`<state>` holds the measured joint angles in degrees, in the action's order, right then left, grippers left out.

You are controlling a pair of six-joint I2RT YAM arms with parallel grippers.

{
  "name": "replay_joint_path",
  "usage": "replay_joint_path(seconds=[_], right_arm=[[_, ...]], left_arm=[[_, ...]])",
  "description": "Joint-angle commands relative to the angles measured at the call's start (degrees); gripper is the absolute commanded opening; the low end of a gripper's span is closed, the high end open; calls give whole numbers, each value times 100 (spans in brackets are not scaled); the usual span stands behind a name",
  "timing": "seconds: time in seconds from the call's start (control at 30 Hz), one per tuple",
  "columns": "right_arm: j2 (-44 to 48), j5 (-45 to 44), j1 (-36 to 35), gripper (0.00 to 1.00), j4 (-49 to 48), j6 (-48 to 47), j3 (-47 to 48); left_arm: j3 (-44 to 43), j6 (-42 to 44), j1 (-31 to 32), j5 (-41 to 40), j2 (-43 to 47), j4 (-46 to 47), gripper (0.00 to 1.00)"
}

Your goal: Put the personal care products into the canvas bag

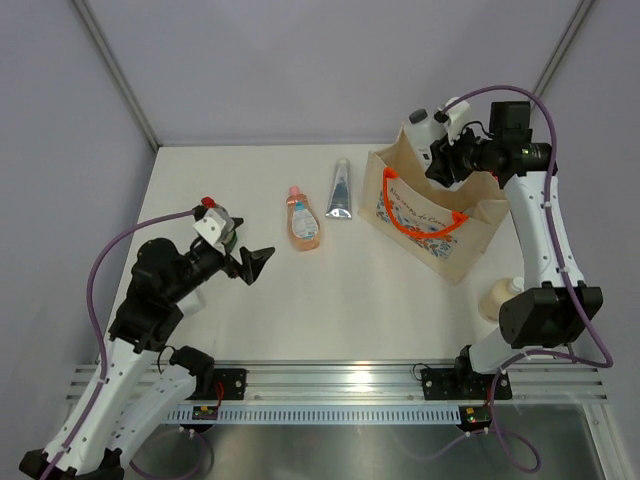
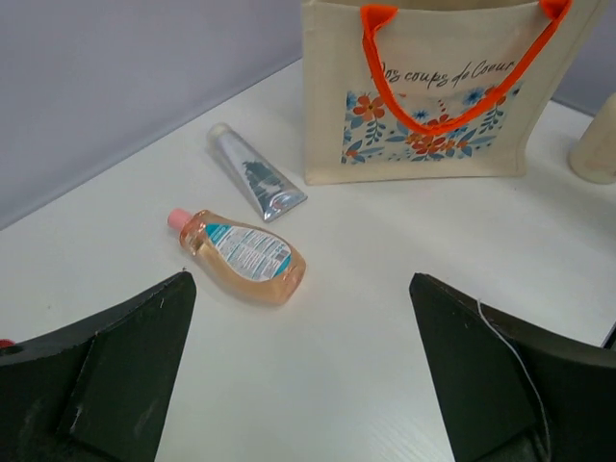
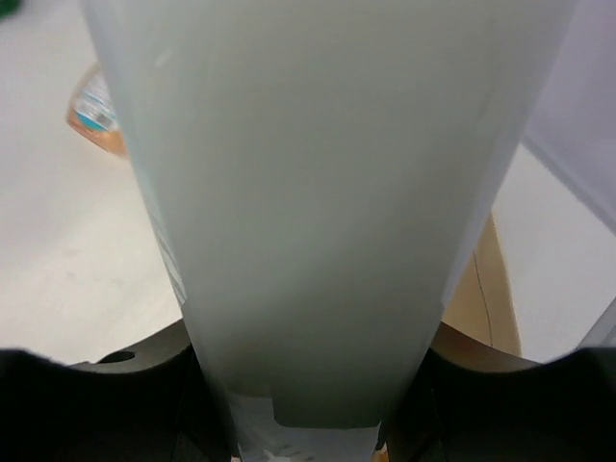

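The canvas bag [image 1: 432, 214] stands at the right, its orange handle hanging down over its front. My right gripper [image 1: 444, 166] hangs over the bag's mouth, shut on a white bottle [image 3: 318, 192] that fills the right wrist view; the bag's tan rim [image 3: 493, 289] shows beside it. A peach-pink bottle [image 1: 303, 222] and a silver tube [image 1: 340, 189] lie on the table left of the bag, and both show in the left wrist view, the bottle [image 2: 243, 255] nearer than the tube [image 2: 252, 173]. My left gripper [image 1: 257, 259] is open and empty, high over the table short of the peach-pink bottle.
A cream pump bottle [image 1: 497, 297] stands by the right arm's base, right of the bag; it also shows in the left wrist view [image 2: 597, 144]. Grey walls close the far and side edges of the white table [image 1: 250, 320].
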<state>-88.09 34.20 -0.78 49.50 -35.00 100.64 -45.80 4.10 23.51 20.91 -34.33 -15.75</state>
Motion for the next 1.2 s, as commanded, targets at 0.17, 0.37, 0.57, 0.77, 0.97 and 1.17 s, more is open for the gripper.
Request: replay_joint_path(seconds=[0.17, 0.37, 0.57, 0.77, 0.97, 1.17], right_arm=[[-831, -1301, 7, 0, 385, -1227, -9], [-1491, -1582, -2, 9, 895, -1509, 166], [-2238, -2426, -19, 30, 658, -826, 421], [-2572, -2541, -168, 67, 623, -412, 369], [-2275, -2085, -169, 99, 606, -7, 404], [-1466, -1443, -169, 100, 736, 318, 895]], left_arm=[[449, 153, -22, -588, 672, -16, 99], [678, 91, -22, -676, 761, 98, 99], [476, -645, -30, -1465, 393, 90, 99], [37, -1805, -30, -3353, -92, -656, 99], [19, -3458, -39, -5112, -477, -1343, 99], [-43, -3285, -390, -4816, -1602, -870, 99]])
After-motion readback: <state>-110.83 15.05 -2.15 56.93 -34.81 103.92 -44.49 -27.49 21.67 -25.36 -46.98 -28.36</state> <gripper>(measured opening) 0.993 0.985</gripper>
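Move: The right hand holds the white bottle over the canvas bag, whose middle lies some 7 cm ahead, 5 cm right and 18 cm below; the silver tube lies about 22 cm ahead and 22 cm left, 31 cm down. From the empty left hand the amber bottle lies roughly 27 cm ahead, 13 cm right and 28 cm down; the green bottle stands about 22 cm ahead, 13 cm left and 20 cm down. Down some 22 cm into the bag goes the right hand, drifting right and a little forward as its fingers tip about 30 degrees further down; it opens wide to let go of the white bottle, then starts back up about 5 cm. The open, empty left hand sinks and swings left and slightly forward towards the green bottle, turning counter-clockwise and tipping down. ##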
